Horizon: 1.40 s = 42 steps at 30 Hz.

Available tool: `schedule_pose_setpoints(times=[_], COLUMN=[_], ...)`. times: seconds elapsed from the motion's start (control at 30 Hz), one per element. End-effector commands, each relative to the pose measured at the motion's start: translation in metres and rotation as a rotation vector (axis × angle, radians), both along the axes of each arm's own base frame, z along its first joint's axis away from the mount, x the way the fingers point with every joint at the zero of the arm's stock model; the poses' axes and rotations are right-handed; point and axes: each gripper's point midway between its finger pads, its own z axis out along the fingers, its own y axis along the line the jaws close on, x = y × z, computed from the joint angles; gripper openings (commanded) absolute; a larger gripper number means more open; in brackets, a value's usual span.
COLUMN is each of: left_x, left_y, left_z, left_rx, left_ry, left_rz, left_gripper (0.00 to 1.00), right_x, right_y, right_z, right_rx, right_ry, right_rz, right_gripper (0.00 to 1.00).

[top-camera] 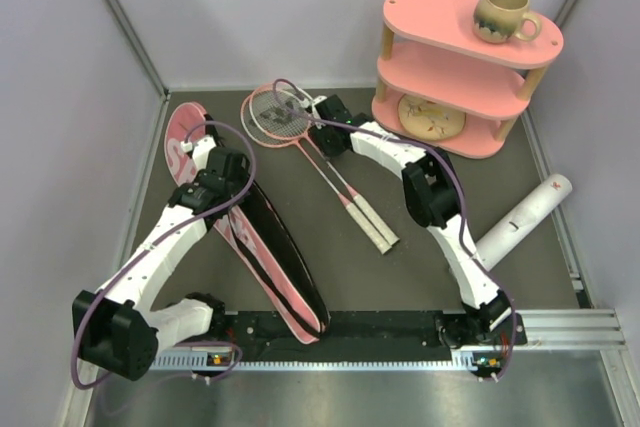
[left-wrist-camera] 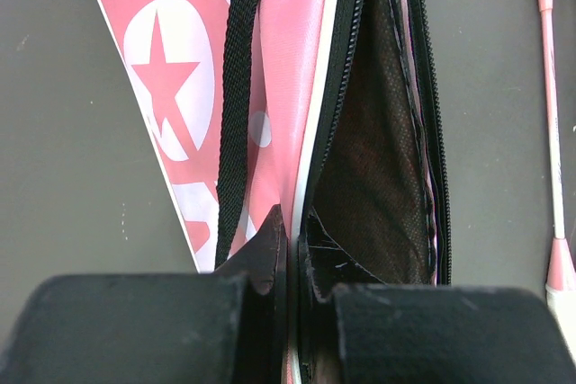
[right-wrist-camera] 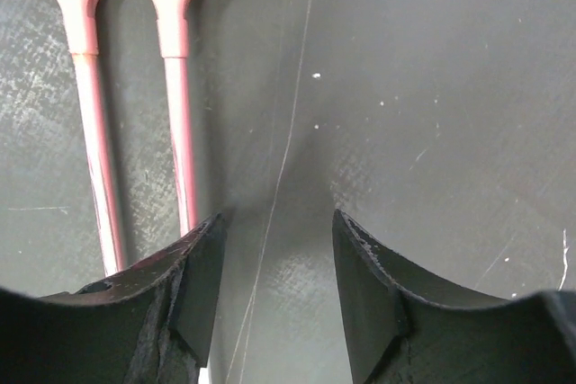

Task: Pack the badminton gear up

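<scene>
The pink racket-shaped bag [top-camera: 205,197] lies at the left, its zip open and the dark lining [left-wrist-camera: 378,150] showing beside the black strap [left-wrist-camera: 238,87]. My left gripper [left-wrist-camera: 292,240] is shut on the bag's opened edge, around [top-camera: 225,172] in the top view. Two pink-framed rackets [top-camera: 285,115] lie side by side in the middle, with their white handles [top-camera: 375,227] pointing toward me. My right gripper [right-wrist-camera: 274,231] is open just above the table near the racket heads [top-camera: 318,112]. Both pink shafts [right-wrist-camera: 94,132] lie left of its left finger, and nothing is between the jaws. A long white tube [top-camera: 525,215] lies at the right.
A pink three-tier shelf [top-camera: 455,82] stands at the back right. It has a beige mug [top-camera: 505,15] on top and a round plate [top-camera: 432,117] on its lowest tier. Grey walls close in the table on the left, back and right.
</scene>
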Motion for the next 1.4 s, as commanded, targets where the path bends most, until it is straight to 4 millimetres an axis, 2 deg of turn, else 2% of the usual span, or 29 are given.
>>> schedule_pose_setpoints(times=[0.0, 0.03, 0.07, 0.1, 0.2, 0.37, 0.4, 0.7, 0.73, 0.97, 1.07, 1.1, 1.17, 1.2, 1.23, 1.37], left_x=[0.014, 0.014, 0.014, 0.014, 0.014, 0.014, 0.013, 0.010, 0.010, 0.012, 0.014, 0.015, 0.016, 0.016, 0.017, 0.024], left_y=[0.002, 0.002, 0.001, 0.001, -0.002, -0.005, -0.005, -0.005, -0.005, -0.004, -0.004, -0.004, -0.004, -0.004, -0.004, -0.007], left_z=[0.018, 0.017, 0.015, 0.015, 0.013, 0.011, 0.011, 0.011, 0.009, 0.010, 0.012, 0.012, 0.012, 0.010, 0.011, 0.006], left_rx=[-0.004, -0.005, -0.009, -0.013, -0.028, -0.039, -0.039, -0.049, -0.048, -0.048, -0.050, -0.049, -0.050, -0.052, -0.056, -0.106], left_ry=[-0.084, -0.082, -0.081, -0.081, -0.082, -0.078, -0.076, -0.084, -0.082, -0.086, -0.090, -0.092, -0.092, -0.090, -0.093, -0.101], left_rz=[0.003, 0.002, 0.000, -0.003, -0.016, -0.024, -0.026, -0.026, -0.026, -0.022, -0.021, -0.021, -0.017, -0.016, -0.012, -0.004], left_gripper=[0.00, 0.00, 0.00, 0.00, 0.00, 0.00, 0.00, 0.00, 0.00, 0.00, 0.00, 0.00, 0.00, 0.00, 0.00, 0.00], right_x=[-0.006, -0.007, -0.008, -0.010, -0.019, -0.024, -0.027, -0.019, -0.018, -0.013, -0.014, -0.015, -0.014, -0.013, -0.012, -0.009], right_y=[0.002, 0.002, 0.002, 0.004, 0.009, 0.018, 0.024, 0.033, 0.034, 0.040, 0.044, 0.046, 0.045, 0.046, 0.046, 0.049], right_z=[0.054, 0.063, 0.082, 0.089, 0.095, 0.071, 0.061, 0.036, 0.026, -0.001, -0.014, -0.016, -0.017, -0.014, -0.010, 0.056], right_rx=[0.062, 0.088, 0.112, 0.133, 0.174, 0.186, 0.193, 0.177, 0.170, 0.119, 0.106, 0.107, 0.099, 0.102, 0.103, 0.158], right_ry=[-0.024, -0.025, -0.045, -0.046, -0.019, 0.044, 0.070, 0.077, 0.089, 0.083, 0.093, 0.096, 0.100, 0.093, 0.090, 0.005], right_rz=[-0.028, -0.058, -0.062, -0.059, -0.043, -0.002, 0.023, 0.043, 0.042, 0.052, 0.060, 0.061, 0.062, 0.067, 0.066, 0.110], right_gripper=[0.52, 0.52, 0.52, 0.52, 0.51, 0.46, 0.45, 0.41, 0.41, 0.35, 0.27, 0.16, 0.09, 0.00, 0.00, 0.00])
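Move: The right hand is low beside the two badminton rackets. The shaft it will grip, the right-hand racket's, lies about 4 cm to its left, 1 cm back and at fingertip height, with the other racket's shaft about 4 cm further left. The overlapping heads are roughly 13 cm ahead and 16 cm left, the handles some 22 cm back and 13 cm right. From the left hand, still holding the bag's rim, that gripping spot is about 18 cm ahead, 22 cm right and 12 cm below. The right hand backs off a couple of centimetres and hops up about 5 cm, then works left and comes down again, its left finger clearing the right-hand racket's shaft so that the shaft ends up between the pads, about 4 cm to the left of where the hand began. The wrist rolls and tips a little, under 10 degrees in all, and the half-open fingers shut nearly fully once low, pinching the shaft just behind the racket's throat. ##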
